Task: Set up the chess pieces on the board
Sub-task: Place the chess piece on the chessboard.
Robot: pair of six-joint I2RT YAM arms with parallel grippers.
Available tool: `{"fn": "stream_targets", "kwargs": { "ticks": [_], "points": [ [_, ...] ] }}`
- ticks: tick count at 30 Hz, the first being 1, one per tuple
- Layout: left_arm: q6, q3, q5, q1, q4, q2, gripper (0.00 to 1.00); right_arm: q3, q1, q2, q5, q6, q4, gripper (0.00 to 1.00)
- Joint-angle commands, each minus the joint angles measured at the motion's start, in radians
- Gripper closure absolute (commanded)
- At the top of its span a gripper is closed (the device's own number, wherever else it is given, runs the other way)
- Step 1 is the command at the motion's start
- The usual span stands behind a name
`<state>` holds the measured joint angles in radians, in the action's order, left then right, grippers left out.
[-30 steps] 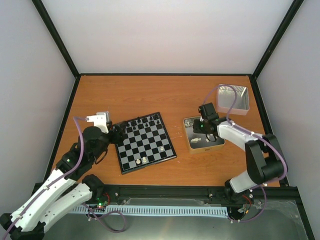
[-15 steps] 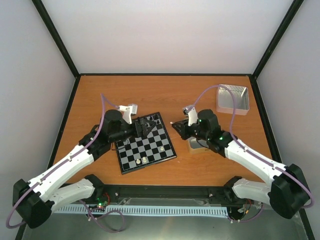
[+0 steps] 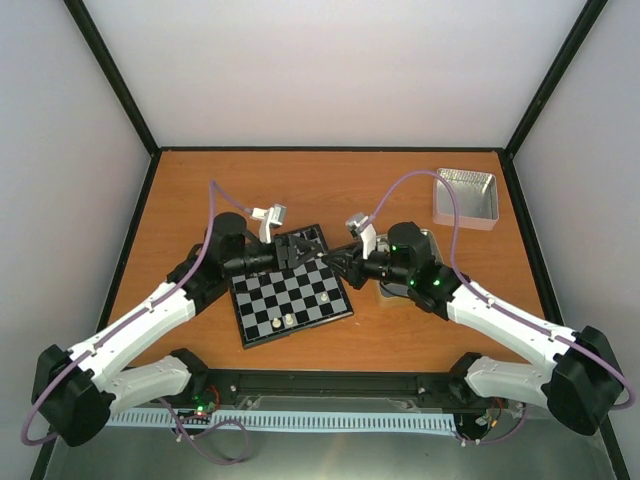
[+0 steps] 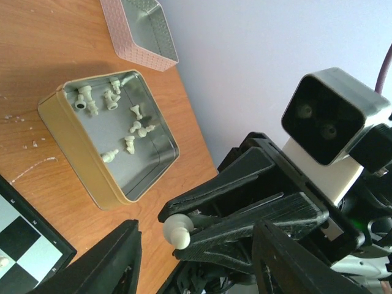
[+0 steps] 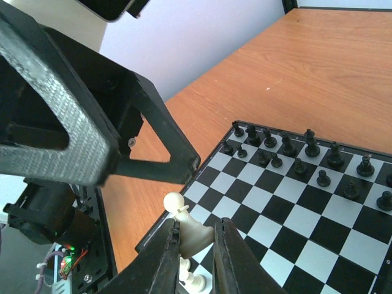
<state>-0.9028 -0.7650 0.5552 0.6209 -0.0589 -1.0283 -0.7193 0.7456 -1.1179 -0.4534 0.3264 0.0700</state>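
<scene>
My right gripper (image 5: 197, 248) is shut on a cream-white pawn (image 5: 195, 231), gripped by its base with the round head sticking out. It hovers over the board (image 3: 300, 287) near its far right corner. My left gripper (image 3: 300, 252) faces the right gripper (image 3: 335, 262) tip to tip. In the left wrist view the pawn (image 4: 176, 231) shows between my left fingers (image 4: 110, 260), which stand apart and touch nothing. Three white chess pieces (image 3: 288, 320) stand near the board's front edge. Black pieces (image 5: 294, 150) fill the far rows.
A gold-rimmed tin (image 4: 79, 153) holding several loose white pieces lies right of the board, under the right arm. An empty silver tin (image 3: 465, 198) stands at the back right. Black frame rails border the table.
The right arm came off the tin and swung left over the board with the pawn. The left arm reached right to meet it, and its jaws narrowed somewhat.
</scene>
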Motion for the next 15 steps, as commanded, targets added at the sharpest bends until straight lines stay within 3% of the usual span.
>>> {"fn": "stream_targets", "kwargs": {
  "ticks": [1, 15],
  "points": [
    [-0.025, 0.009, 0.051, -0.005, 0.038, -0.006, 0.53, -0.023, 0.017, -0.013, -0.024, -0.001, 0.051, 0.85],
    [-0.050, 0.028, 0.078, -0.005, 0.088, -0.036, 0.91, -0.033, 0.024, -0.035, -0.041, -0.005, 0.051, 0.86]
  ]
}}
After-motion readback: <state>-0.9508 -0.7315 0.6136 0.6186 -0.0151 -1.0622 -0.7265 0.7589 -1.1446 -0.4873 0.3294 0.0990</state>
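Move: The white chess piece, held out in the right fingertips with its round head free, lies about 2 cm to the right of the left hand and 2 cm below it. From the right hand, the left gripper is some 3 cm to the left and 2 cm higher. Beneath the left hand by about 25 cm, the chessboard's middle lies 8 cm left and 3 cm ahead; the tin is some 22 cm right, 8 cm ahead. Lower the left gripper about 1.5 cm onto the chess piece's free end, its wrist almost unturned, while closing the half-open fingers nearly shut so they pinch the head. Keep the right fingers closed on the piece's other end and let that hand ease about 1 cm left, towards the left gripper. ##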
